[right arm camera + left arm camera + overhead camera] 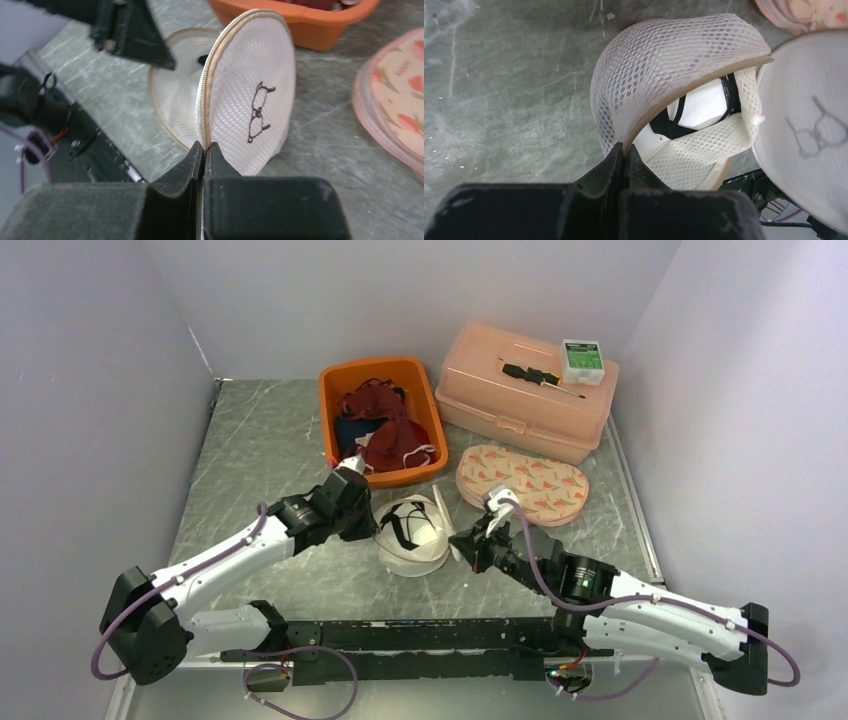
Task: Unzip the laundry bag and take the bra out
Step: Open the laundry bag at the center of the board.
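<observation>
The white mesh laundry bag (410,532) lies unzipped in the middle of the table, spread into two dome-shaped halves. My left gripper (625,150) is shut on the tan-trimmed rim of the left half (659,60). Inside the opening shows the white bra (704,107) with black straps. My right gripper (205,146) is shut on the zipper edge of the other half (250,100), which stands upright and carries a small dark drawing. In the top view the left gripper (372,525) and right gripper (462,545) flank the bag.
An orange bin (328,410) with red and dark garments stands behind the bag. A pink lidded box (500,400) at back right carries a screwdriver (540,376) and a small green-white box (582,360). A floral pink pouch (522,483) lies right of the bag.
</observation>
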`<state>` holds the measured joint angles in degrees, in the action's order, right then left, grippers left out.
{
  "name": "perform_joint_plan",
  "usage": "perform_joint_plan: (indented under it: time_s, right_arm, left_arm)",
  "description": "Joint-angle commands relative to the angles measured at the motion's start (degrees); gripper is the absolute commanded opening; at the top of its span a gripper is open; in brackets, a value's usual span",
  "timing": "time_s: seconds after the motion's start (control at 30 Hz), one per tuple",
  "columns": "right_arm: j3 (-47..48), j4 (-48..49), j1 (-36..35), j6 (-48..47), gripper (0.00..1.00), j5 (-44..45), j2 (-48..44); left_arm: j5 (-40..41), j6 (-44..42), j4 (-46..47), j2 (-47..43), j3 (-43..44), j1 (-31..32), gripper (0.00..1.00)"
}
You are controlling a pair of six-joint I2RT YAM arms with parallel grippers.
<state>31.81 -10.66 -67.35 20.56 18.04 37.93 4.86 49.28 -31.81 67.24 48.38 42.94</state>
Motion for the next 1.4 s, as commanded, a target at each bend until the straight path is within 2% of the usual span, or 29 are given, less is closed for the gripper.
perform_joint_plan:
  time_s: [0.0, 0.17, 0.43, 0.53, 0.63, 0.83, 0.93, 1.1, 1.37]
  right_arm:
    - [-3.4, 4.2, 6.1, 9.3, 0.00, 3.1, -3.1]
    - [-9.2, 3.1, 12.1, 20.0, 0.00, 10.7, -8.2]
    - [-10.4, -7.1, 12.9, 26.7, 0.00, 22.7, -16.6]
    - [-9.1, -5.5, 12.9, 21.6, 0.00, 19.2, -20.1]
    - [-6.2, 1.0, 12.9, 11.8, 0.00, 10.6, -21.6]
    - [9.4, 2.6, 12.9, 1.5, 0.00, -5.4, -13.2]
    - [15.3, 2.5, 12.8, 0.1, 0.00, -9.2, -10.5]
    - [12.6, 2.1, 12.9, 1.7, 0.00, -6.7, -11.2]
    - [-4.2, 2.0, 12.9, 9.7, 0.00, 4.0, -20.2]
  left_arm:
    - [3.3, 2.5, 2.0, -4.7, -2.5, 0.0, 0.03]
    - [3.7, 4.8, 2.0, -7.6, -6.0, 0.1, 0.03]
    - [1.2, 6.0, 3.8, -9.5, -9.3, 0.1, 0.03]
    - [-0.2, 6.1, 4.5, -9.1, -9.1, 0.1, 0.03]
    - [-0.7, 6.2, 4.3, -9.0, -7.3, 0.1, 0.03]
    - [-0.3, 5.4, 2.7, -10.2, 0.6, 0.1, 0.03]
    - [0.1, 4.3, 1.4, -10.8, 5.3, 0.2, 0.03]
    - [1.0, 3.6, 0.5, -10.2, 5.2, 0.3, 0.03]
    - [-4.0, 5.8, 10.6, -8.3, -6.7, 0.2, 0.03]
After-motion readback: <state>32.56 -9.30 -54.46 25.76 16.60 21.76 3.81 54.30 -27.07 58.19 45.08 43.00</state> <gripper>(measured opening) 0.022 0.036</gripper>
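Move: The laundry bag's body is between my hands, its lid already half up. From my right hand, which holds the lid's rim, the body's middle is about 8 cm left, level fore-and-aft and some 13 cm below; the orange bin is 22 cm ahead and 14 cm left, the carrot pouch 10 cm ahead and 15 cm right. From my left hand, holding the body's rim, the body's middle is about 7 cm right and 6 cm down. I swing the lid away from the bag with my right hand, some 10 cm right and 5 forward, turning about 35 degrees clockwise, then come partly back left while rising sharply about 17 cm and sinking again. My left hand keeps its pinch on the body's rim, easing back and left slightly, then bobs up and partway down with the right. Both grips stay shut. ##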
